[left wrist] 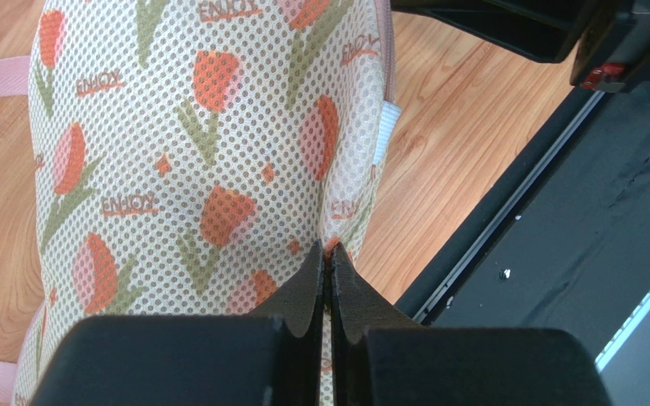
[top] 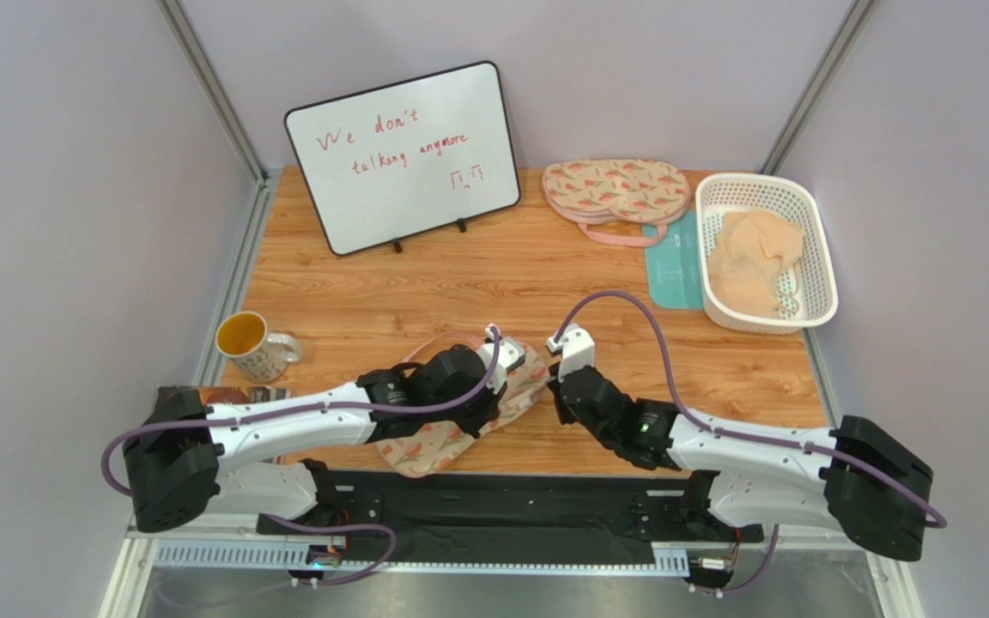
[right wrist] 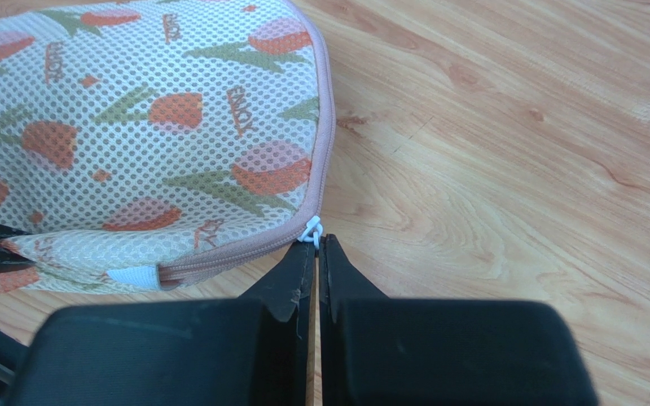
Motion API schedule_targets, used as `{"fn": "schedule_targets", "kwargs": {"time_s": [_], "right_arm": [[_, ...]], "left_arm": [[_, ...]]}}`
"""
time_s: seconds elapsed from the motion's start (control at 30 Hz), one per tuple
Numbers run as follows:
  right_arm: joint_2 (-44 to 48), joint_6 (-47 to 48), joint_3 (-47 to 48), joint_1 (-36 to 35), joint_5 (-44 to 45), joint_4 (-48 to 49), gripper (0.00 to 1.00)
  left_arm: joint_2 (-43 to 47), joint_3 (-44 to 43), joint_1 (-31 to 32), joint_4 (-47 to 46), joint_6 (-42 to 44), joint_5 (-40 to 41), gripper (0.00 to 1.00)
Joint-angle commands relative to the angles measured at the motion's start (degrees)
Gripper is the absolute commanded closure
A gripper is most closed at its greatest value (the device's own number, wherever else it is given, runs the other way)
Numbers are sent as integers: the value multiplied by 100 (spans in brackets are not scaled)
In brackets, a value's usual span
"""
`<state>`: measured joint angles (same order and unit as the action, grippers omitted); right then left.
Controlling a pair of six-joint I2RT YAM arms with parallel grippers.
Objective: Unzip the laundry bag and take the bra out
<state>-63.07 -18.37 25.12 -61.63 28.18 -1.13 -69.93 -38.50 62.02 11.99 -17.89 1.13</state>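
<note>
The laundry bag [top: 425, 451], cream mesh with an orange-red and green tulip print and pink trim, lies on the table just in front of the arm bases. My left gripper [left wrist: 328, 251] is shut and pinches a fold of the bag's fabric [left wrist: 201, 169] near its edge. My right gripper [right wrist: 316, 241] is shut on the small white zipper pull [right wrist: 310, 228] at the bag's [right wrist: 150, 127] pink zipper. In the top view the left gripper [top: 510, 386] and right gripper [top: 557, 386] meet at the bag's right end. The zipper looks closed. The bra is hidden.
A second printed pouch [top: 616, 191] with a pink loop lies at the back. A white basket [top: 771, 180] at the back right holds a pale peach fabric heap [top: 755, 264], next to a teal card [top: 674, 264]. A whiteboard [top: 403, 155] and a mug [top: 244, 340] stand on the left.
</note>
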Motion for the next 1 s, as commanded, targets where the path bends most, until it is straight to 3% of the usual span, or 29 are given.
{"fn": "schedule_targets", "kwargs": {"time_s": [0.0,0.03,0.13,0.17,0.33,0.37,0.8,0.97], "right_arm": [[-153,62,124,142,30,-186,100],[-188,1,150,133,-93,-221,100],[-285,-175,186,116,-217,-344,100],[-285,-210,168,107,-234,-362,100],[-118,-439,37,107,-427,-397,100],[-14,-509,19,98,-463,-423,100],[796,-878,-69,107,-744,-1012,100],[1130,-967,-157,107,-876,-1100,100]], "left_arm": [[138,80,47,304,207,-218,100],[112,1,65,287,224,-227,99],[-29,-297,152,251,277,-175,71],[-73,-394,170,251,295,-165,58],[-249,-939,328,199,487,106,39],[-266,-983,354,103,523,116,29],[-899,-694,618,-1373,796,300,26],[-987,-527,759,-1735,813,818,25]]}}
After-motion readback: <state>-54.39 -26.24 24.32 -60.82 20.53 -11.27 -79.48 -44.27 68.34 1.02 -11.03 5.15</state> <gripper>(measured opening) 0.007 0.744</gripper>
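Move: Just off the left fingertips, which still pinch the laundry bag's rim, the pale zipper-end tab sits about 5 cm to the right and 1 cm ahead, near their height. The zipper pull, held in the right fingertips, is roughly 10 cm to the left hand's right and 5 cm ahead; the bag's pink strap is some 9 cm left, 11 cm ahead and 3 cm below it. From the right hand, the tab lies about 5 cm left and 4 cm back. Rightward over the bag goes the left hand: it first opens wide and lets go of the rim, hops up nearly 5 cm while crossing some 6 cm towards the right gripper, then sinks about 3 cm towards the cloth near the pull, fingers still open. Meanwhile the right hand keeps its pinch on the zipper pull, easing about 3 cm back while dipping and rising again, its fingers tipping slightly downward. ##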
